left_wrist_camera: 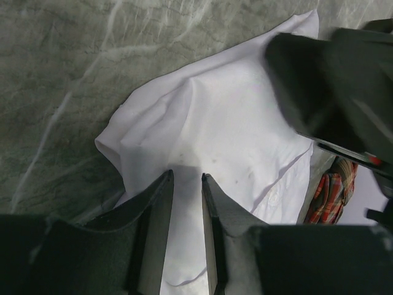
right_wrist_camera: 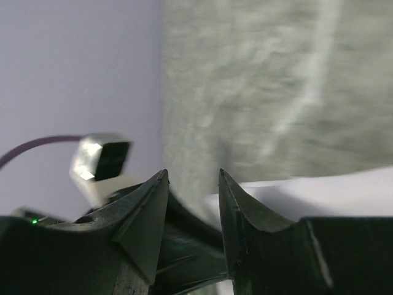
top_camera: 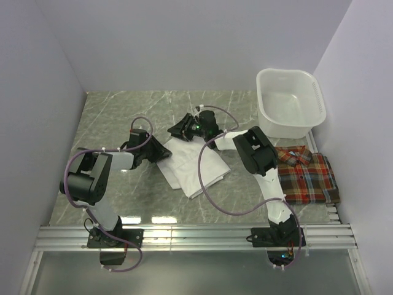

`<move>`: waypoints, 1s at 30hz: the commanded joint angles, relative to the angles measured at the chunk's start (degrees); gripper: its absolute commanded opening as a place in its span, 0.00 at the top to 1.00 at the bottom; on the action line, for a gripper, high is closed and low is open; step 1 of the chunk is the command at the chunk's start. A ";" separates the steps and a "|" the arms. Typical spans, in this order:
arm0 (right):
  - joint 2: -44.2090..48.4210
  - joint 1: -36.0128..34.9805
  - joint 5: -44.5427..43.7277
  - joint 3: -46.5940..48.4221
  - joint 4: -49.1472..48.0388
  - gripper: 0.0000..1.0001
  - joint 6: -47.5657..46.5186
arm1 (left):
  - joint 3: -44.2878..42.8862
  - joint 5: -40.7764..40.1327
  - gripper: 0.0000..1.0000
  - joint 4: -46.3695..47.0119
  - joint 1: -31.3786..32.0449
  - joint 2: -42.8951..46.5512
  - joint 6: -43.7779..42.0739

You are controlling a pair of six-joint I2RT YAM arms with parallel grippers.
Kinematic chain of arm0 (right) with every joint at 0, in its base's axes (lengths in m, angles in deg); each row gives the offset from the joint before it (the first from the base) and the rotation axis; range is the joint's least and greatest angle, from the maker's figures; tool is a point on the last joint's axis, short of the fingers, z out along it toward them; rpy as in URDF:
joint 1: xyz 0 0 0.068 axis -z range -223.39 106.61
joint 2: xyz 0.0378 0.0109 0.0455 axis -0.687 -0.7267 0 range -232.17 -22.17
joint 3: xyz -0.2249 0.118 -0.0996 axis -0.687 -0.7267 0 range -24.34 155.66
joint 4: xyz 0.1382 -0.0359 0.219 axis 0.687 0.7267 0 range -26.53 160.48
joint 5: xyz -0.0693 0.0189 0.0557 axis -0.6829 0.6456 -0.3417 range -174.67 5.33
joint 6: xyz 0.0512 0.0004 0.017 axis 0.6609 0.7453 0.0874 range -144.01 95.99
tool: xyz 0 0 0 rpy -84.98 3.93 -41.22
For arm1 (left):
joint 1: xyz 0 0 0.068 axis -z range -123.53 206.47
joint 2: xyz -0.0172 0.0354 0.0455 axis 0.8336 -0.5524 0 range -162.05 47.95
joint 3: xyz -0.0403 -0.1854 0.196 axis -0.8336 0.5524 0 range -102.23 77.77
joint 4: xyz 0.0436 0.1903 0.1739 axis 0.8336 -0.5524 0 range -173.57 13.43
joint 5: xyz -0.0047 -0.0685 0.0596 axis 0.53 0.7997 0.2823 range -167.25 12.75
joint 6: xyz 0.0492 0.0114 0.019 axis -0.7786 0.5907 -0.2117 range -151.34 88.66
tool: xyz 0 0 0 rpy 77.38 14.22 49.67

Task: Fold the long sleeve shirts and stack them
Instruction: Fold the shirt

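The white long sleeve shirt point(top_camera: 193, 167) lies folded in a rough rectangle in the middle of the table. My left gripper point(top_camera: 167, 152) rests at its left edge. In the left wrist view this gripper point(left_wrist_camera: 187, 176) is partly shut, low over the white cloth point(left_wrist_camera: 227, 129), with some of it between the fingers. My right gripper point(top_camera: 174, 130) sits at the shirt's far corner. Seen from the right wrist, it point(right_wrist_camera: 193, 173) is open and empty, with the white shirt point(right_wrist_camera: 344, 190) just to its right. The plaid long sleeve shirt point(top_camera: 307, 178) lies folded at the right edge of the table.
A white plastic basin point(top_camera: 288, 101) stands at the back right, behind the plaid shirt. Pale walls close in the marble table point(top_camera: 123, 110) on the left, back and right. The right arm's dark body point(left_wrist_camera: 334, 80) fills the upper right of the left wrist view.
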 commanded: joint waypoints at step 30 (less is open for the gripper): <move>36.60 11.62 -12.61 -19.84 44.19 0.50 -34.63 | -4.05 -11.11 0.25 -18.37 1.10 16.54 -3.74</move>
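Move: Just past the right fingers, the folded white shirt's far corner lies about 3 cm ahead, 5 cm right and 6 cm below. The shirt's left corner is some 8 cm left and 10 cm back of that hand; the white basket stands about 47 cm to its right and 9 cm ahead. For the left hand, already on the cloth, that left corner is roughly 3 cm left, level ahead, and the far corner 11 cm ahead and 11 cm right. Dipping about 4.5 cm and sweeping right and slightly forward across the shirt's far corner, the right hand then climbs away rightward and back, ending some 16 cm right of its start, fingertips tipped down about 20 degrees. The left fingers keep pressing near the left corner, then spread wide and lift off about 3.5 cm. ##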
